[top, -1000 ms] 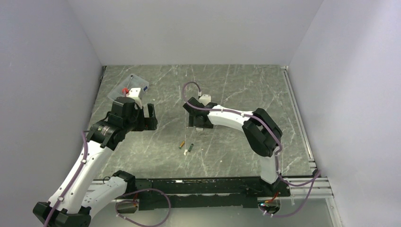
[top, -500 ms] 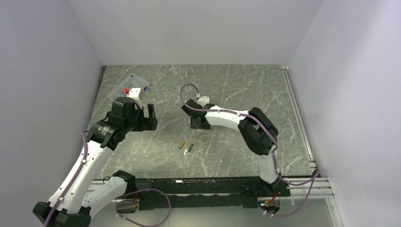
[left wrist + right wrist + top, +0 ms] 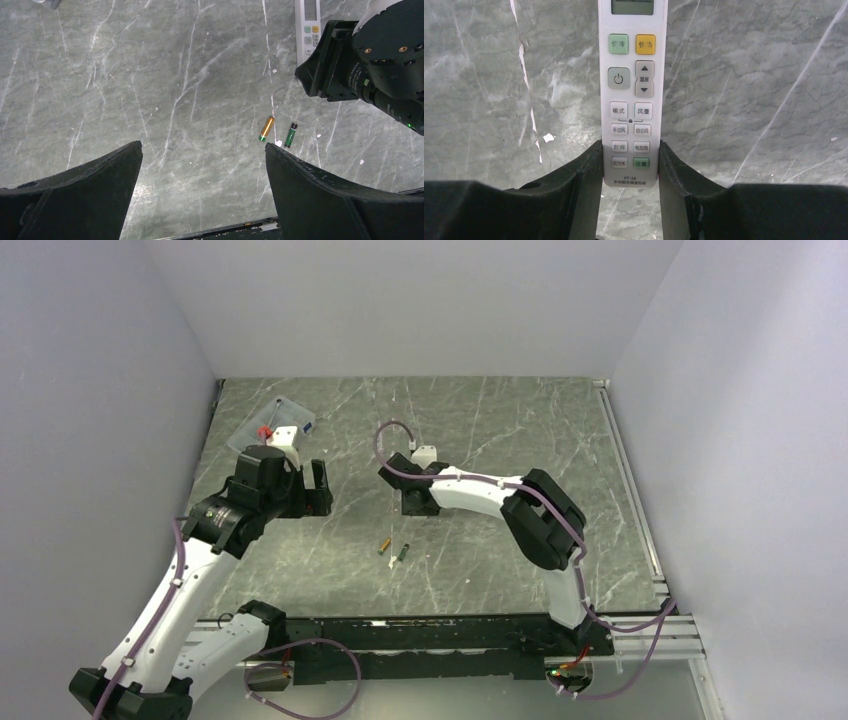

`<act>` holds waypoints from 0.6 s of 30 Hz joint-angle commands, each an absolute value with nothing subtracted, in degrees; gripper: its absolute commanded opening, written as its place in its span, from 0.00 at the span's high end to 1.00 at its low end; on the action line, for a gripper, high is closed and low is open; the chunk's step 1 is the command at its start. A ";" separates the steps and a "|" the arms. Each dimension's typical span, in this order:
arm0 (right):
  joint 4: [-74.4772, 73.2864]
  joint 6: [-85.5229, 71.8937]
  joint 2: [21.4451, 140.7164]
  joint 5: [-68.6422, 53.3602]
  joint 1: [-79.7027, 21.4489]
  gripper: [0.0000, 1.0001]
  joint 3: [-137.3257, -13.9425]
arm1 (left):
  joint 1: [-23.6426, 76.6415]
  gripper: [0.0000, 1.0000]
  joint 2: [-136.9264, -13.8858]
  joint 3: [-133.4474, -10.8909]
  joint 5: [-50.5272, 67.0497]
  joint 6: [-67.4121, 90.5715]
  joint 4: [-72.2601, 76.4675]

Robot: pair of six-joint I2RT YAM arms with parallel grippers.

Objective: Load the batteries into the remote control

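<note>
The remote control lies face up on the marble table, a slim white handset with a greenish display. My right gripper straddles its lower end, and both fingers press against its long sides. From above, the right gripper covers most of it. The two batteries lie side by side nearer the front edge: the copper-orange one and the dark green one. My left gripper hangs wide open above bare table, left of the batteries, holding nothing.
A clear plastic box sits at the back left, behind the left arm. In the left wrist view, the right arm's black wrist fills the upper right, beside the remote control. White walls enclose the table on three sides.
My right gripper has barely moved, and its fingers have narrowed onto the remote's sides. The left arm and both batteries have stayed put.
</note>
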State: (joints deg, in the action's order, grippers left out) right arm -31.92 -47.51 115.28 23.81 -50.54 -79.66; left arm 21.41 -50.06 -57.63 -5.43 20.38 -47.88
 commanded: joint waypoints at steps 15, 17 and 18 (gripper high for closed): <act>-29.86 -35.86 99.74 24.34 -52.72 1.00 -71.99 | 21.18 0.01 -52.19 -58.29 -4.73 19.76 -47.29; -28.87 -33.65 97.12 23.29 -52.94 1.00 -69.99 | 21.18 0.01 -52.67 -58.32 -4.41 19.95 -47.33; -28.11 -32.34 96.42 22.89 -53.06 1.00 -68.91 | 21.18 0.01 -52.88 -58.35 -4.23 19.95 -47.37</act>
State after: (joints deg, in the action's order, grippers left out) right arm -31.31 -38.59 101.41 24.40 -52.49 -72.10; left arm 21.41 -52.18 -57.63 -5.23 20.43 -47.90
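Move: The right hand, low at the table, already has its fingers on both sides of the remote control's near end. The remote's middle lies about 5 cm straight ahead of it at the same height. The gold battery is some 8 cm back and 8 cm left of the hand, the green battery about 9 cm back and 4 cm left, both 1 cm lower. From the waiting left hand, the remote is about 13 cm ahead, 22 cm right and 20 cm below. Keeping its pinch across the sides of the remote's near end, the right hand lifts it straight up off the table, slowly at first and then quicker, about 5.5 cm in all. Partway up it also draws back a couple of centimetres and drifts slightly right, the wrist turning some 10 degrees counter-clockwise and tipping the fingers up a little. ##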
